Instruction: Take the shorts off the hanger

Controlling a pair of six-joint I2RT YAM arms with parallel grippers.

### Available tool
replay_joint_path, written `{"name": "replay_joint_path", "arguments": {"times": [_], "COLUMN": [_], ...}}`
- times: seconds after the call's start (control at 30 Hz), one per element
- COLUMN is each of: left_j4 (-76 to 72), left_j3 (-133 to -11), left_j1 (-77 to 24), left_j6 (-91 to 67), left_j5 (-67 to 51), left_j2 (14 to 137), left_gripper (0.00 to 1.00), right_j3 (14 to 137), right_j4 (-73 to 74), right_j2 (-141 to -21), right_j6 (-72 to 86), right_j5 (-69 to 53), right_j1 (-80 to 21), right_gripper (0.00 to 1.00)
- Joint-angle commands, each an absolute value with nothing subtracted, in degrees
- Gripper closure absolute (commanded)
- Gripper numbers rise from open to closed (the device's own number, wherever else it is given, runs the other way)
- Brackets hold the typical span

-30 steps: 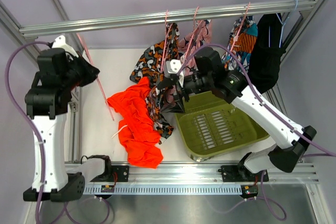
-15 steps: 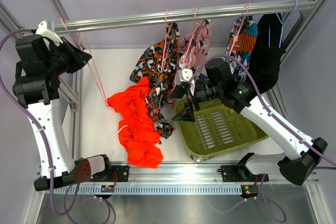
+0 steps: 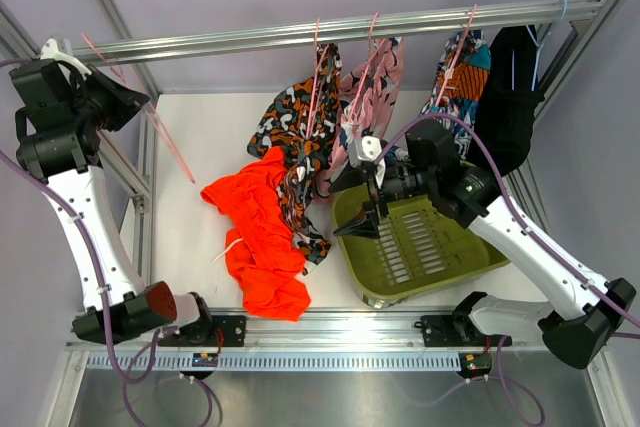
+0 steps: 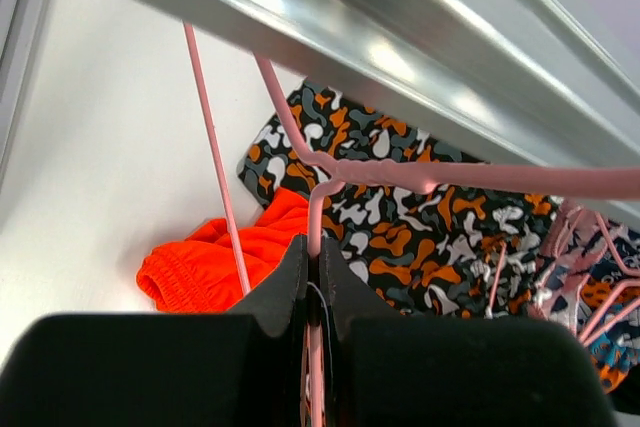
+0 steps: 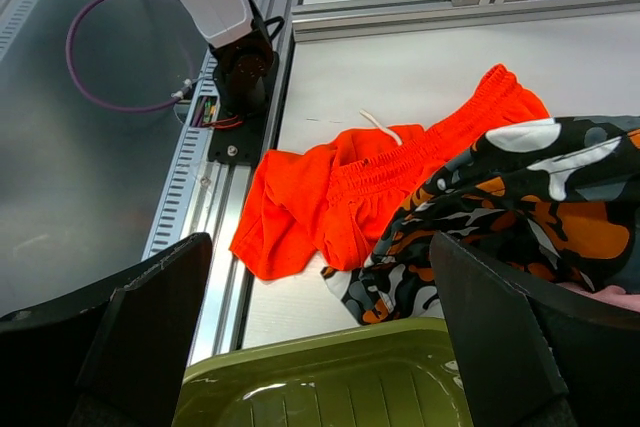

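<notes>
The bright orange-red shorts (image 3: 262,237) lie crumpled on the white table, apart from the hanger; the left wrist view shows a bunched part of them (image 4: 230,257) and the right wrist view shows the shorts (image 5: 360,197) crumpled. The pale-pink hanger (image 3: 172,147) is bare and held up at the far left, just under the metal rail (image 3: 300,32). My left gripper (image 3: 140,102) is shut on a thin bar of the hanger (image 4: 380,172), seen between the jaws of the left gripper (image 4: 315,247). My right gripper (image 3: 365,207) stands open and empty over the tub's left rim, also seen in its wrist view (image 5: 320,247).
A green tub (image 3: 430,247) sits at the right. A black-orange-white patterned garment (image 3: 295,122), a pink floral one (image 3: 375,72) and others hang from the rail on pink hangers; the patterned one drapes down beside the shorts. Frame posts stand at both sides.
My left arm has raised the bare hanger up and left toward the rail. My right gripper has drawn back from the patterned garment to over the tub. The shorts have stayed on the table.
</notes>
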State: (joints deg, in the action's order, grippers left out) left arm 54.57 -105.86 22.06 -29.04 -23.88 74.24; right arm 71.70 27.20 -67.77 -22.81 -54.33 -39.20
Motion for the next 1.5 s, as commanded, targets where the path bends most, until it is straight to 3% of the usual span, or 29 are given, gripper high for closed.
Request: {"name": "replay_joint_path", "arguments": {"times": [0.0, 0.3, 0.43, 0.53, 0.57, 0.6, 0.7, 0.87, 0.9, 1.0, 1.13, 1.3, 1.47], "left_j4": [49.13, 46.76, 45.35, 44.91, 45.35, 45.53, 45.62, 47.54, 48.24, 52.02, 53.79, 59.14, 63.09], "left_j3": [-106.44, -99.77, -91.87, -90.79, -91.23, -91.67, -93.77, -96.41, -96.59, -95.72, -88.71, -82.97, -81.47], "left_j1": [23.73, 24.52, 24.61, 24.61, 24.52, 24.52, 24.35, 22.94, 22.42, 22.06, 21.97, 22.06, 22.06], "left_j6": [-30.41, -31.46, -31.73, -31.73, -31.55, -31.55, -31.46, -30.94, -30.94, -30.94, -31.38, -30.41, -28.31], "left_j5": [-27.24, -28.74, -28.12, -27.78, -27.60, -27.25, -26.28, -22.07, -20.58, -12.42, -5.74, 1.56, 2.90], "left_j2": [75.85, 74.72, 71.20, 69.62, 69.35, 69.08, 68.21, 64.62, 63.73, 58.74, 48.45, 37.46, 29.11], "left_gripper": [1.00, 1.00, 0.93, 0.67, 0.54, 0.48, 0.34, 0.25, 0.17, 0.09, 0.01, 0.01, 0.01], "right_j3": [70.49, 68.82, 69.34, 70.22, 70.40, 70.57, 71.63, 75.66, 77.07, 83.65, 88.75, 93.25, 97.90], "right_j4": [24.08, 24.08, 24.34, 25.31, 25.57, 25.75, 27.42, 34.00, 36.19, 43.14, 42.28, 34.30, 30.85], "right_j2": [-65.57, -64.25, -64.51, -65.04, -65.21, -65.39, -66.09, -69.42, -70.39, -75.05, -81.90, -92.27, -103.76], "right_j6": [-21.36, -21.00, -21.18, -21.79, -21.97, -22.23, -23.46, -29.95, -32.06, -40.23, -39.04, -30.25, -21.12], "right_j5": [-56.25, -56.07, -56.60, -57.65, -57.83, -58.18, -58.80, -59.59, -57.76, -47.08, -33.25, -15.07, -5.55], "right_j1": [-38.58, -37.97, -37.88, -37.88, -37.79, -37.88, -37.88, -38.75, -39.63, -46.56, -56.58, -66.17, -71.45], "right_gripper": [0.01, 0.00, 0.01, 0.01, 0.00, 0.00, 0.00, 0.01, 0.01, 0.01, 0.00, 0.00, 0.01]}}
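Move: The left hand grips the pink hanger by its neck, and the rail lies some 4 cm ahead of this hand and 6 cm above. The camouflage garment hangs about 31 cm to its right, 2 cm nearer the base. The open, empty right hand has the red shorts about 14 cm to its left, 2 cm ahead and 30 cm below; the green basket is 20 cm to its right, 3 cm ahead, and the camouflage garment 7 cm left, 14 cm ahead. Still pinching the bare hanger, the left hand eases about 2 cm forward, then sinks some 5 cm to bring the hook down over the rail. Its fingers open wide, let go, and it backs off briskly towards its base, swinging counter-clockwise. The right hand mostly waits, then sweeps left about 15 cm and down 10 towards the red shorts, tipping its open fingers downward. ##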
